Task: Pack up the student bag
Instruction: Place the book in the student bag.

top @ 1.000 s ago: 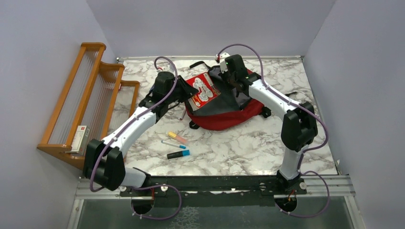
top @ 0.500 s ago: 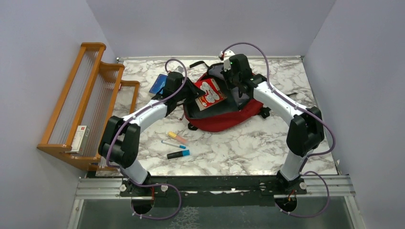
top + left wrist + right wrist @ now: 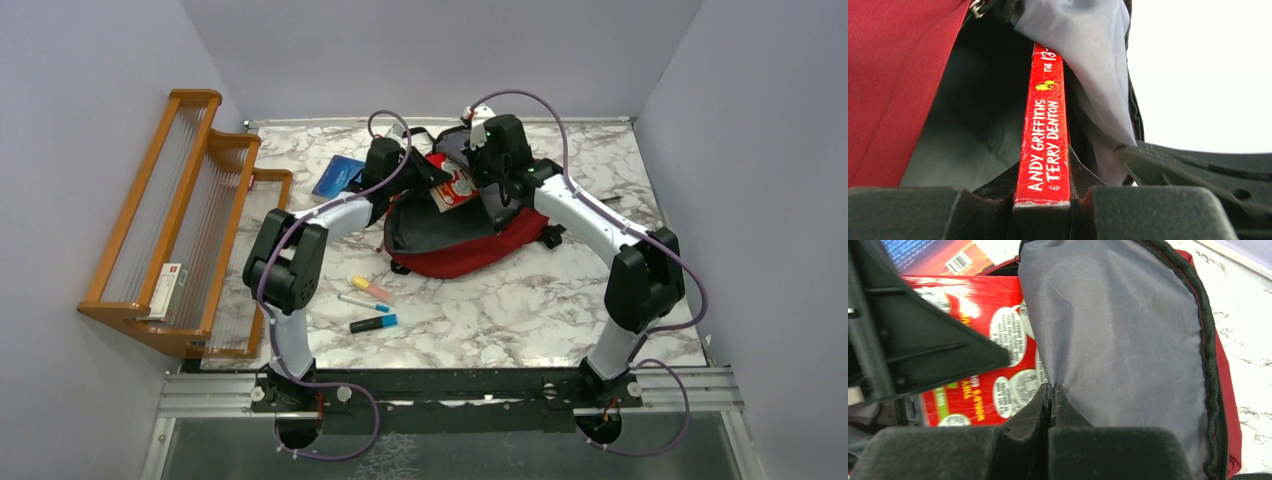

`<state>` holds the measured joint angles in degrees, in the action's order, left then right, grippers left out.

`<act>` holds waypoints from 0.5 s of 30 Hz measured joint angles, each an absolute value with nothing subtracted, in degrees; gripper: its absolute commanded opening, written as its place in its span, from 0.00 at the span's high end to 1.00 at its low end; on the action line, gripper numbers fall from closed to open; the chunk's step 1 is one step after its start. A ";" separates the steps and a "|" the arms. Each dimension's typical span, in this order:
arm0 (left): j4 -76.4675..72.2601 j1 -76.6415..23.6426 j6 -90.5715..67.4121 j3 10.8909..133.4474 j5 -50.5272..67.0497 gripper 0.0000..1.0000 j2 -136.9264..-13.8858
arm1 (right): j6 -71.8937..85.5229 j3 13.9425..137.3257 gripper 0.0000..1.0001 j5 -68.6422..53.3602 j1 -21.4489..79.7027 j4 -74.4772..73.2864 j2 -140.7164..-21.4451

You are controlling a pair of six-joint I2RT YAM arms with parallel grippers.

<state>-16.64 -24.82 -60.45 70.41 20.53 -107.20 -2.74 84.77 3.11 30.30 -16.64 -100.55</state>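
The student bag [image 3: 470,250], a red backpack with its mouth open, lies at the back middle of the table. My left gripper [image 3: 428,177] is shut on a red paperback book [image 3: 455,188] by its spine [image 3: 1045,135]. The book's far end reaches into the bag's dark inside, between the red outer fabric [image 3: 893,75] and the grey lining [image 3: 1088,60]. My right gripper [image 3: 1050,389] is shut on a pinch of that grey lining flap [image 3: 1118,335] and holds it up above the book's cover [image 3: 973,390]. Both grippers meet over the bag's mouth.
A blue book [image 3: 338,176] lies on the table left of the bag. Three markers [image 3: 366,305] lie in front of the bag. A wooden rack [image 3: 190,200] stands along the left wall with a small box [image 3: 168,290] on it.
My left arm has swung right and away from its base, carrying the red book from the bag's left side into its mouth. The blue book now shows. The right gripper barely moved.
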 measured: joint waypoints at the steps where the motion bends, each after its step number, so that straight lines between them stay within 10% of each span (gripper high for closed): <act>1: -17.63 -24.97 -60.71 71.46 20.80 1.00 -108.64 | -2.55 84.77 0.99 3.03 30.30 -16.53 -100.33; 15: -27.18 -28.34 -64.79 81.10 21.43 1.00 -122.45 | -1.89 84.18 0.99 2.92 30.30 -16.43 -99.63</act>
<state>-27.18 -28.34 -64.79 81.10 21.43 -122.45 -1.89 84.18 2.92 30.30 -16.43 -99.63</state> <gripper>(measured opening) 0.211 0.015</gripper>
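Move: Right and a little ahead of the left hand, which already pinches the near-left end of the red book, lies the space under the student bag's raised grey flap: about 10 cm right, 3 cm ahead, 6 cm below. The flap's pinched edge is some 6 cm right and 1 cm ahead; the blue book lies about 18 cm left, 2 cm back, 14 cm below. For the right hand, that space is roughly 4 cm to its right, 1 cm ahead, 8 cm below. Sliding the held red book deeper under the grey flap, the left hand travels about 6 cm right and 3 cm forward while sinking some 2 cm; the forward part fades out near the end, leaving it going mostly right. The fingers keep their grip, with the wrist rolling only slightly. The right hand stays practically in place, still pinching the flap up by its edge. ##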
